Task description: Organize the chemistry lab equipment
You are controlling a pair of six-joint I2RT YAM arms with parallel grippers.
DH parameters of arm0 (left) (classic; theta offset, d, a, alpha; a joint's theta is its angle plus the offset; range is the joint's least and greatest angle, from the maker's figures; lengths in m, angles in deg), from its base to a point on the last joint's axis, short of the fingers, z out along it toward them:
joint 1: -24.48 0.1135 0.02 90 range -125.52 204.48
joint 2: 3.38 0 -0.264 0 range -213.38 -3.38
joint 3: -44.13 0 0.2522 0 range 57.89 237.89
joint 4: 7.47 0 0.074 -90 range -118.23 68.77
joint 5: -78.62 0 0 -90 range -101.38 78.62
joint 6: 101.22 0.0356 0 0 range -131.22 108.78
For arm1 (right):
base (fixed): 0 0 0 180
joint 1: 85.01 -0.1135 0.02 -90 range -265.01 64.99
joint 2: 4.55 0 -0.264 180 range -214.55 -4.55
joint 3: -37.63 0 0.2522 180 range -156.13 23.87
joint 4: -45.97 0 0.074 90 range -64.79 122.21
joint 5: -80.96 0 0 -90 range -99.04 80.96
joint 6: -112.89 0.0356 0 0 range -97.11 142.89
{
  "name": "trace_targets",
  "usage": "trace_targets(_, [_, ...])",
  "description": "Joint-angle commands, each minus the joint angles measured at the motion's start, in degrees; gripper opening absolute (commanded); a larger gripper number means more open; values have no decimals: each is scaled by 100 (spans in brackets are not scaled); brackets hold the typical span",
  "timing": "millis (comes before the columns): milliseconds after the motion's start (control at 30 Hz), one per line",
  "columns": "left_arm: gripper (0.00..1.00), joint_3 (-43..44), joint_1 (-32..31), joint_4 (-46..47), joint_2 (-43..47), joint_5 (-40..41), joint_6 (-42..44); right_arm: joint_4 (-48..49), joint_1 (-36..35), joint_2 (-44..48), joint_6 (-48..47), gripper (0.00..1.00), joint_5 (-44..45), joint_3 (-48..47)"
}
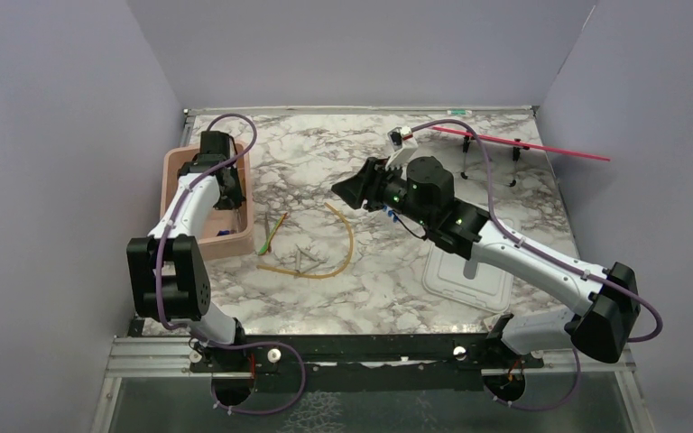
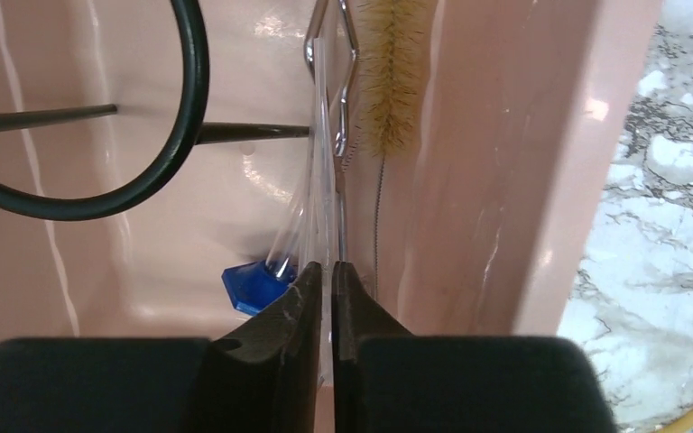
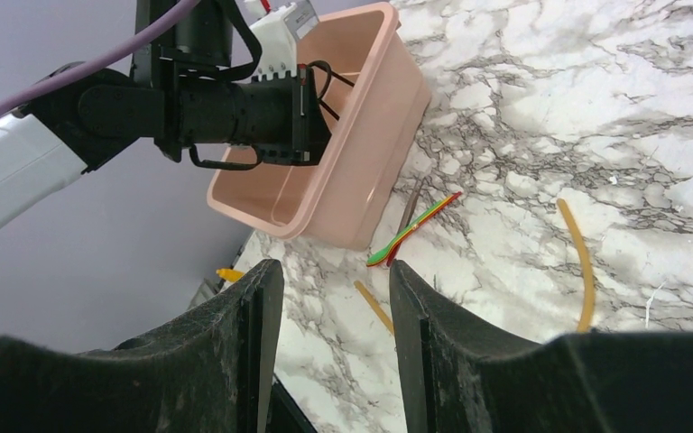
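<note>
My left gripper (image 2: 325,269) reaches down into the pink tub (image 1: 240,236), its jaws shut on a thin clear rod next to a clear vial with a blue base (image 2: 251,287). Beside it in the tub lie a black wire ring (image 2: 188,117), a metal wire holder (image 2: 329,54) and a bristle brush (image 2: 395,72). My right gripper (image 1: 347,191) hovers open over the middle of the table, nothing between its fingers (image 3: 257,307). Below it, amber rubber tubing (image 1: 341,248) curls round a triangle of pale grey tubes. Green and red sticks (image 1: 273,232) lie by the tub.
A white lid (image 1: 466,280) rests on the marble under the right forearm. A red rod (image 1: 523,142) lies across small black stands (image 1: 466,162) at the back right. The tub's wall (image 3: 361,153) stands close to the green and red sticks (image 3: 412,230) and the tubing (image 3: 579,262).
</note>
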Motion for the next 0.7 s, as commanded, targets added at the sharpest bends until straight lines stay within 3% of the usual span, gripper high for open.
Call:
trace_targets(0, [16, 46, 26, 179, 166, -344, -10, -65, 20, 11, -76, 51, 92, -18])
trace_targets(267, [21, 205, 30, 166, 631, -721, -24, -106, 21, -272, 28, 52, 53, -19])
trace_targets(500, [37, 486, 25, 94, 1402, -1140, -61, -662, 21, -805, -28, 52, 153, -79])
trace_targets(667, [47, 563, 20, 225, 1964, -2046, 16, -1393, 19, -1485, -145, 52, 256, -373])
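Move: The left hand is inside the pink bin with the glass rod still between its fingertips; the bin's middle is about 8 cm left, 4 ahead and 5 below. The ring stand lies some 9 cm left and 8 ahead, the blue-based cylinder 4 left and 1 back. Some 30 cm below the open right hand, the tan tube lies 3 cm left, the connector pieces 8 left and 2 back, the coloured sticks 16 left and 6 ahead. The left hand opens off the glass rod and rises about 11 cm; the right sinks 10 cm towards the tan tube. ##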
